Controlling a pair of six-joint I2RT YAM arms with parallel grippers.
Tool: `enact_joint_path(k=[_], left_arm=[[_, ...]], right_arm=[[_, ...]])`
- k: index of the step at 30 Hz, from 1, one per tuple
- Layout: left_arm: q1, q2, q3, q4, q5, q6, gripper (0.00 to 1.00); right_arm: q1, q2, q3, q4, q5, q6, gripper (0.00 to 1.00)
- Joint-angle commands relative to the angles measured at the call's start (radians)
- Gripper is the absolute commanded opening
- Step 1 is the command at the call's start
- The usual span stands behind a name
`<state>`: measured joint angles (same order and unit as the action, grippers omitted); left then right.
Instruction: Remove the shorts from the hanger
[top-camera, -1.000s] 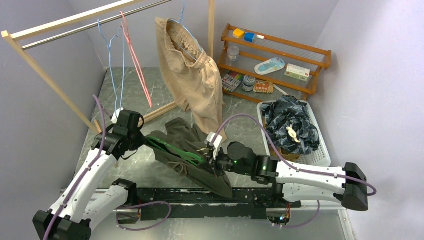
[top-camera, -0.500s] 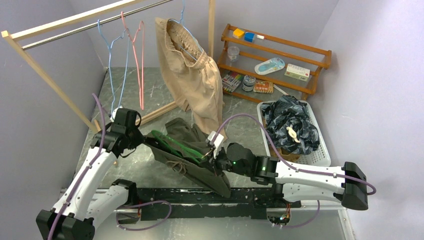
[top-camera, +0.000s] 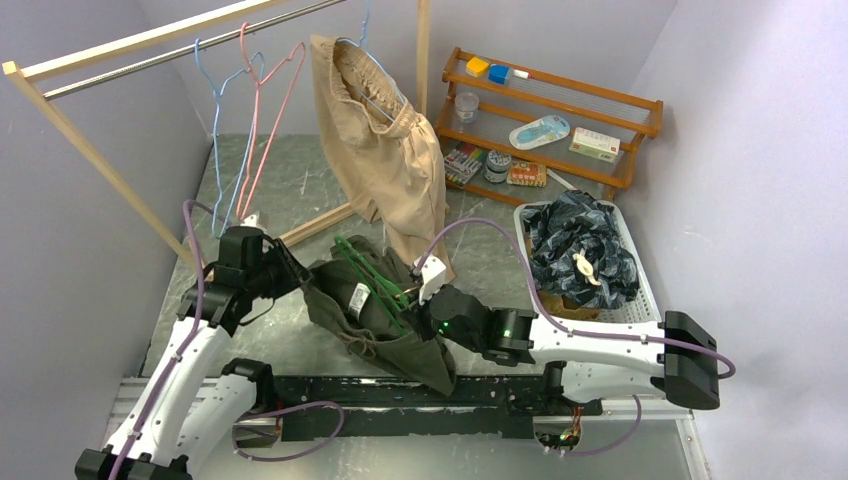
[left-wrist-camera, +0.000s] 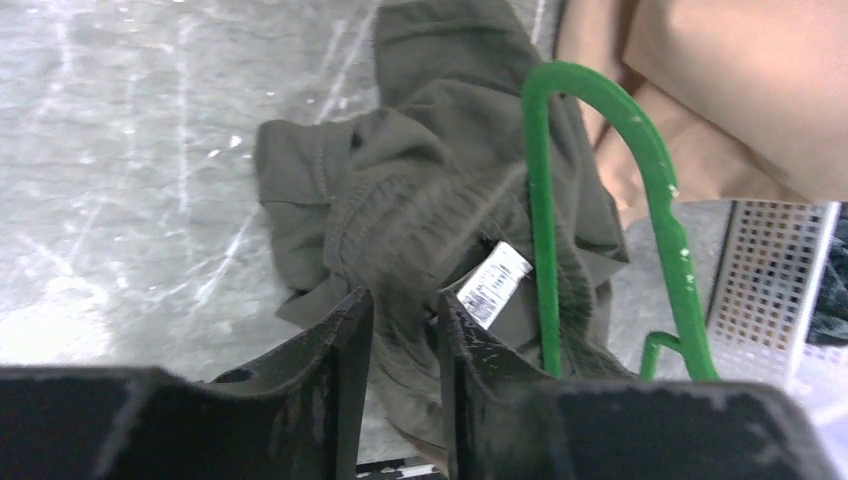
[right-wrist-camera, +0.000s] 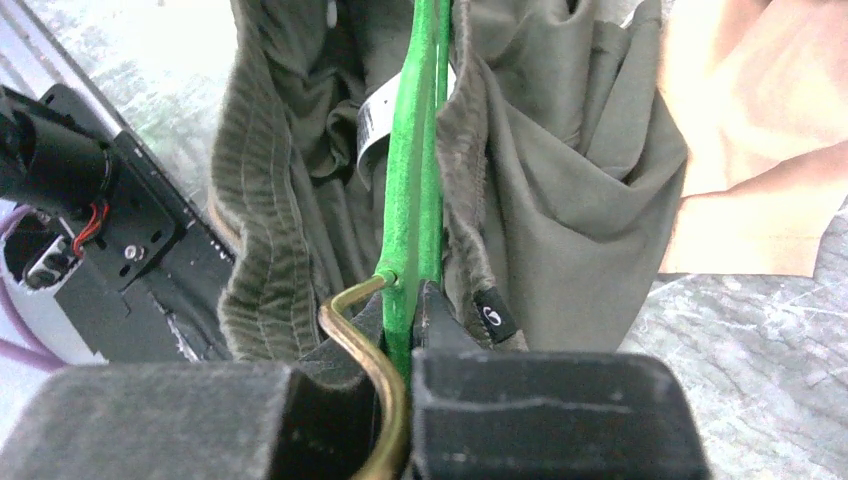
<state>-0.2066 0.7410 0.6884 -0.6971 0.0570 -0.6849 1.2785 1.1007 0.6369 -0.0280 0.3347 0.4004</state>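
Note:
Olive green shorts (top-camera: 385, 335) lie crumpled on the table between the arms, still draped over a green hanger (top-camera: 372, 280). My right gripper (top-camera: 428, 305) is shut on the green hanger (right-wrist-camera: 412, 180) just above its brass hook (right-wrist-camera: 365, 340), with olive cloth (right-wrist-camera: 560, 200) on both sides. My left gripper (top-camera: 292, 265) sits at the shorts' left edge. In the left wrist view its jaws (left-wrist-camera: 403, 297) stand a little apart, with olive cloth (left-wrist-camera: 420, 190) and a white label (left-wrist-camera: 495, 282) just beyond the tips. Tan shorts (top-camera: 385, 150) hang on the rail.
A wooden clothes rack spans the back left and carries an empty blue hanger (top-camera: 225, 130) and an empty pink hanger (top-camera: 268, 120). A white basket (top-camera: 640, 320) on the right holds a black plastic bag. A wooden shelf (top-camera: 550, 110) with small items stands at the back.
My left gripper has opened and let go of the olive waistband. The shorts have slumped and the green hanger has swung up. The pink hanger is swinging.

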Motion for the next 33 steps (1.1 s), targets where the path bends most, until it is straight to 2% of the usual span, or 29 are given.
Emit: enact_joint_path(k=[1, 4, 6, 13, 20, 26, 33], left_arm=[[0.015, 0.014, -0.021, 0.082, 0.159, 0.032, 0.39], [0.014, 0.015, -0.03, 0.083, 0.165, 0.023, 0.48], [0.013, 0.017, -0.028, 0.081, 0.167, 0.016, 0.51], [0.013, -0.039, -0.088, 0.142, 0.248, -0.015, 0.52], [0.008, -0.188, -0.196, 0.237, 0.367, -0.105, 0.54], [-0.002, -0.302, -0.226, 0.238, 0.361, -0.141, 0.57], [-0.007, -0.338, -0.291, 0.401, 0.458, -0.245, 0.58]], right_arm=[[0.005, 0.027, 0.033, 0.116, 0.059, 0.028, 0.0], [0.005, 0.074, 0.075, 0.129, 0.055, 0.029, 0.0], [0.005, 0.094, 0.098, 0.138, 0.055, 0.038, 0.0], [0.0, 0.081, 0.072, 0.254, 0.049, 0.088, 0.0], [-0.027, 0.143, 0.108, 0.123, 0.059, 0.153, 0.0], [-0.049, 0.186, 0.114, 0.147, -0.007, 0.185, 0.0], [-0.064, 0.235, 0.158, 0.165, -0.116, 0.165, 0.0]])
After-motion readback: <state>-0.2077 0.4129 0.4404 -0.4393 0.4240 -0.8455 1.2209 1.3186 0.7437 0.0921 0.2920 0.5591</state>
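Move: The green shorts' open waistband lies about 11 cm to the left gripper's right, some 4 cm back and 6 cm lower. Beside it the green hanger's body sticks out, about 13 cm to the gripper's right, level with it in reach and some 4 cm below. From the right gripper, which still holds the hanger by its neck, the waistband opening is about 9 cm left, 2 cm ahead and 5 cm down. Bring the left gripper about 6 cm right, then also some 3 cm back, over the shorts' waistband, spreading the part-open fingers wider, rolling its left side down and turning a little clockwise; lift slightly at the end. Keep the right grip on the hanger neck and shift it about 4 cm left and a little forward, bobbing up and back down on the way. ##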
